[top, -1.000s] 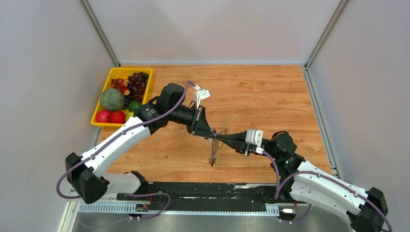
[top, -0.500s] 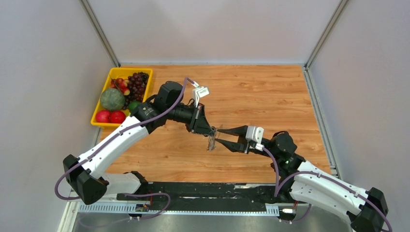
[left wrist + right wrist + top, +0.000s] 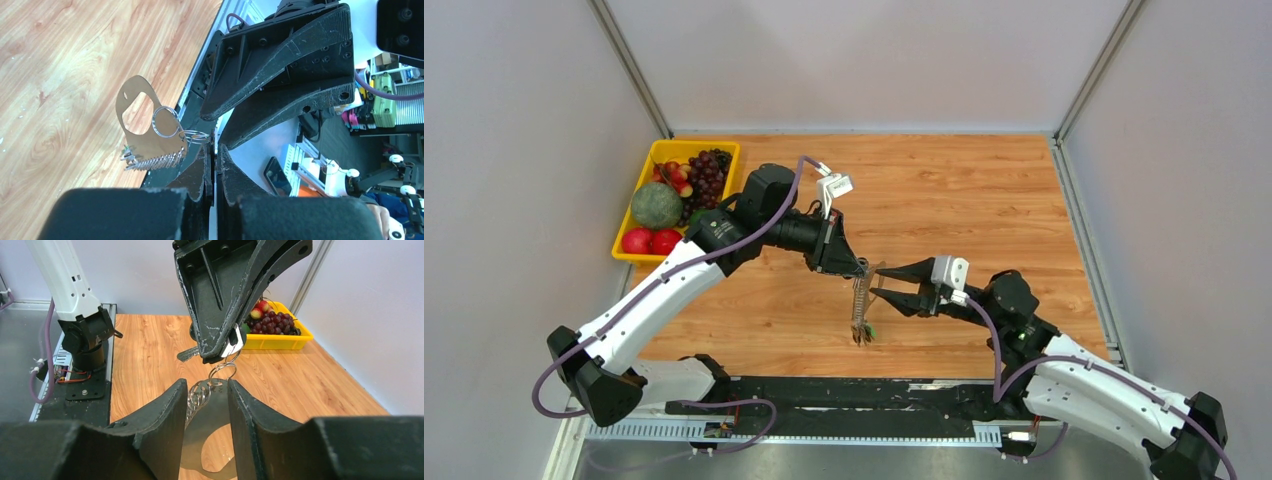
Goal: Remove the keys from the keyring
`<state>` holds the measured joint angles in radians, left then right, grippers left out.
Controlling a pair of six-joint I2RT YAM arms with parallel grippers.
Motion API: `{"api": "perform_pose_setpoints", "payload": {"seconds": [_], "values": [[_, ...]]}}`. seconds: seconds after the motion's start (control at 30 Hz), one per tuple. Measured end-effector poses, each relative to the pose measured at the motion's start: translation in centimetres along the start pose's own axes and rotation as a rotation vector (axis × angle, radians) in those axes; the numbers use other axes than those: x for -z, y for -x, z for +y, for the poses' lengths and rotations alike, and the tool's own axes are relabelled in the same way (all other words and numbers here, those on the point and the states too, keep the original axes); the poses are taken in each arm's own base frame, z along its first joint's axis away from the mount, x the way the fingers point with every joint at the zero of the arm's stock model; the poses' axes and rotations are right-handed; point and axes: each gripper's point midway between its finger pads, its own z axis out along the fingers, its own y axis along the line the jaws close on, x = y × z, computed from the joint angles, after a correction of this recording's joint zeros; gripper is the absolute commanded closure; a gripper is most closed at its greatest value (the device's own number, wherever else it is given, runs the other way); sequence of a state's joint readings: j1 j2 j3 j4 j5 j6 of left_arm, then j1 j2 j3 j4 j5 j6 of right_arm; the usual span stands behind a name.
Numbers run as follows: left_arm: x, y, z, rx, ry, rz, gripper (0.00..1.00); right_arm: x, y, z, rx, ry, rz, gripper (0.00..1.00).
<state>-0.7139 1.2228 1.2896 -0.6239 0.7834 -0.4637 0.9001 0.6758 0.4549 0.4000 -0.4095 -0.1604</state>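
The keyring is a flat grey-brown oval loop with a big cutout, hanging from small silver split rings. My left gripper is shut on one of those rings and holds the bunch above the table. A silver coil spring runs along the loop's lower edge, with a small clump of keys at its end, one with a green head. From above, the bunch dangles below the left gripper. My right gripper stands open just right of it. In the right wrist view the loop and rings hang between the open right gripper fingers, which seem apart from them.
A yellow tray of grapes, apples and other fruit stands at the table's far left, also seen as the yellow tray. Grey walls close in three sides. A black rail with the arm bases runs along the near edge.
My right gripper has opened and let go of the bunch, which now hangs straight down from the left gripper. The left arm has drifted slightly left.
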Motion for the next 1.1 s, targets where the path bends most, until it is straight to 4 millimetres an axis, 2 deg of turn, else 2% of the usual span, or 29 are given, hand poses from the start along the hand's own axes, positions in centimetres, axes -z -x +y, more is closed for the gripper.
{"api": "perform_pose_setpoints", "payload": {"seconds": [0.33,0.6,0.7,0.77,0.87,1.1], "values": [[0.0,0.0,0.0,0.006,-0.001,0.0,1.0,-1.0,-0.3,-0.3,-0.036,0.002,0.017,0.6],[-0.1,0.0,-0.3,0.006,-0.024,-0.007,1.0,-1.5,-0.8,-0.7,-0.049,-0.013,0.03,0.65],[-0.2,-0.1,-0.3,0.013,-0.036,-0.004,1.0,-1.6,-0.8,-0.9,-0.048,-0.022,0.03,0.72],[-0.3,-0.2,-0.3,0.014,-0.04,-0.004,1.0,-1.6,-0.8,-1.0,-0.049,-0.026,0.032,0.85],[-0.4,0.0,-0.2,0.008,-0.038,-0.015,1.0,-1.5,-0.8,-0.9,-0.05,-0.025,0.035,0.98],[-0.1,0.0,-0.3,0.004,-0.03,-0.023,1.0,-1.2,-0.4,-1.0,-0.034,-0.032,0.029,1.0]]}}
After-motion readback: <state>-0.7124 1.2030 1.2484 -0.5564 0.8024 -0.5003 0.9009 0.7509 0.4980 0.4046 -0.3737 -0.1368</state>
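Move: The small wire rings that carry the keyring sit right at the right fingertips, about 1 cm ahead and 1 cm to the left, level with them. The key gripped by the left fingers is some 2 cm ahead, 2 cm left and 2 cm above that right hand. The grey plate hangs 4 cm under it and 1 cm left, neither ahead nor back; the coil hangs 3 cm back, 2 cm left, 5 cm below. From the left hand the small rings lie 1 cm back, 1 cm right and 1 cm below. The small wire rings just below the held key are what the right hand goes for: with fingers standing part open it eases about 1.5 cm forward and 1 cm left towards them, then shuts its fingers fully and pinches them at the tips, close under the left fingertips. The left hand stays nearly in place and keeps its grip on the key. ##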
